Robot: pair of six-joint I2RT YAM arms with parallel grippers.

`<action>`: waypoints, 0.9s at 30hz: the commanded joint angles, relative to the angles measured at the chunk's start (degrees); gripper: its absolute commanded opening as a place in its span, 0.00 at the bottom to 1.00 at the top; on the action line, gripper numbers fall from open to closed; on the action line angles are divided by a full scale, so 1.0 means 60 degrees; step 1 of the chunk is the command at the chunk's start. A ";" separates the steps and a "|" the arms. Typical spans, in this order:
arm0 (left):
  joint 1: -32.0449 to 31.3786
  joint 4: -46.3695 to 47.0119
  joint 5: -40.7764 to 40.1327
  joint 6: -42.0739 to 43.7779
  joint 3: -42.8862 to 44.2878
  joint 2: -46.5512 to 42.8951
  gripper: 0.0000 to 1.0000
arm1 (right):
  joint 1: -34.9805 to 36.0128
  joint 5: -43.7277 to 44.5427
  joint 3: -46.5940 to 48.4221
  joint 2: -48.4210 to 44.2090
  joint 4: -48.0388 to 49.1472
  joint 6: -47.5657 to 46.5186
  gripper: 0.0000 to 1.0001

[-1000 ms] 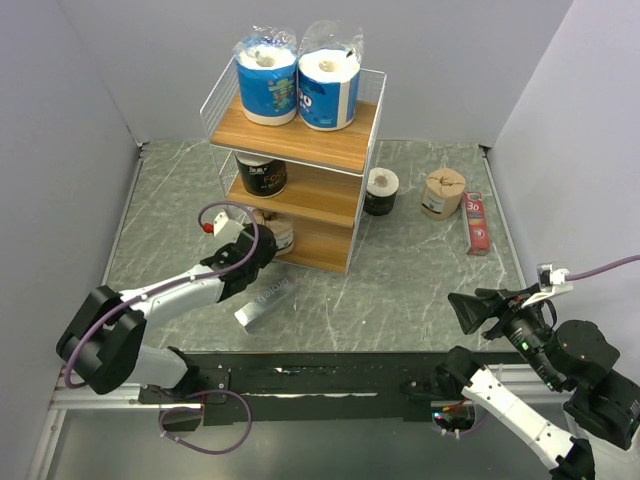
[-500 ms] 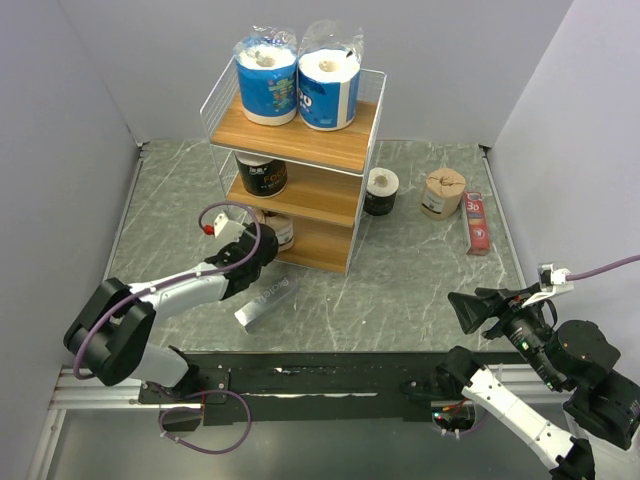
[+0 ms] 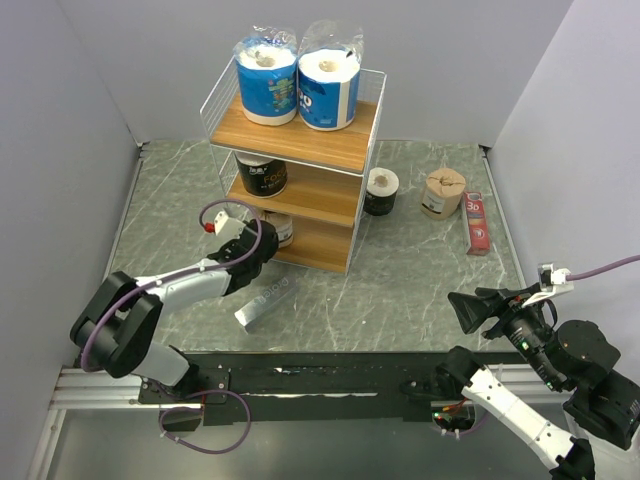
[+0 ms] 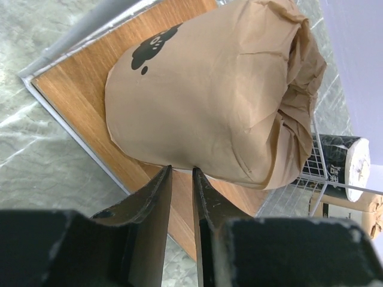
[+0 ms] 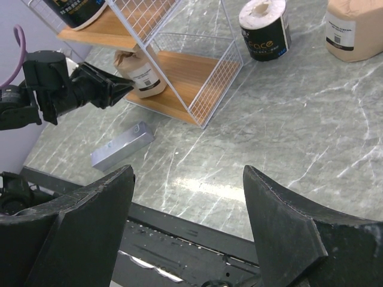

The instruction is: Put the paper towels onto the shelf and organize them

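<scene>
The shelf (image 3: 300, 140) holds two blue paper towel rolls (image 3: 267, 80) (image 3: 328, 88) on its top board, a black roll (image 3: 262, 175) on the middle board and a brown roll (image 3: 280, 230) on the bottom board. My left gripper (image 3: 265, 245) is shut and empty, and its tips (image 4: 181, 170) touch the side of that brown roll (image 4: 221, 101). A second black roll (image 3: 381, 191) and a second brown roll (image 3: 443, 192) stand on the table right of the shelf. My right gripper (image 5: 188, 173) is open and empty above the near right of the table.
A flat silver bar (image 3: 264, 302) lies on the table in front of the shelf, just under my left arm. A slim red box (image 3: 476, 222) lies at the far right beside the brown roll. Grey walls close in the left, back and right.
My left gripper has edged a little farther toward the bottom board, against the brown roll. The right arm has not moved.
</scene>
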 commanded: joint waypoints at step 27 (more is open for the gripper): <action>-0.0228 -0.4130 0.4207 0.5997 -0.0367 -0.7876 0.96 | -0.3419 0.1241 -0.0562 0.5998 0.5268 -0.1111 0.83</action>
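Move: Just ahead of the left fingertips, about 6 cm on, 2 cm right and roughly level, stands the shelved brown roll; the silver box lies some 16 cm behind that hand, straight back, 8 cm lower. From the right hand, the loose brown roll is about 36 cm ahead, 7 cm right and 26 cm below; the loose black roll is equally far ahead but 10 cm left, the red box 29 cm ahead, 15 cm right, both on the table. Backing off the shelved brown roll, the left hand comes free and draws back and up about 12 cm each way, turning some 30 degrees clockwise, tipping upward and opening its nearly shut fingers wide. The right hand sets off forward about 14 cm and down 5, wide open, towards the loose rolls right of the shelf, turning clockwise and rolling its left side down. ##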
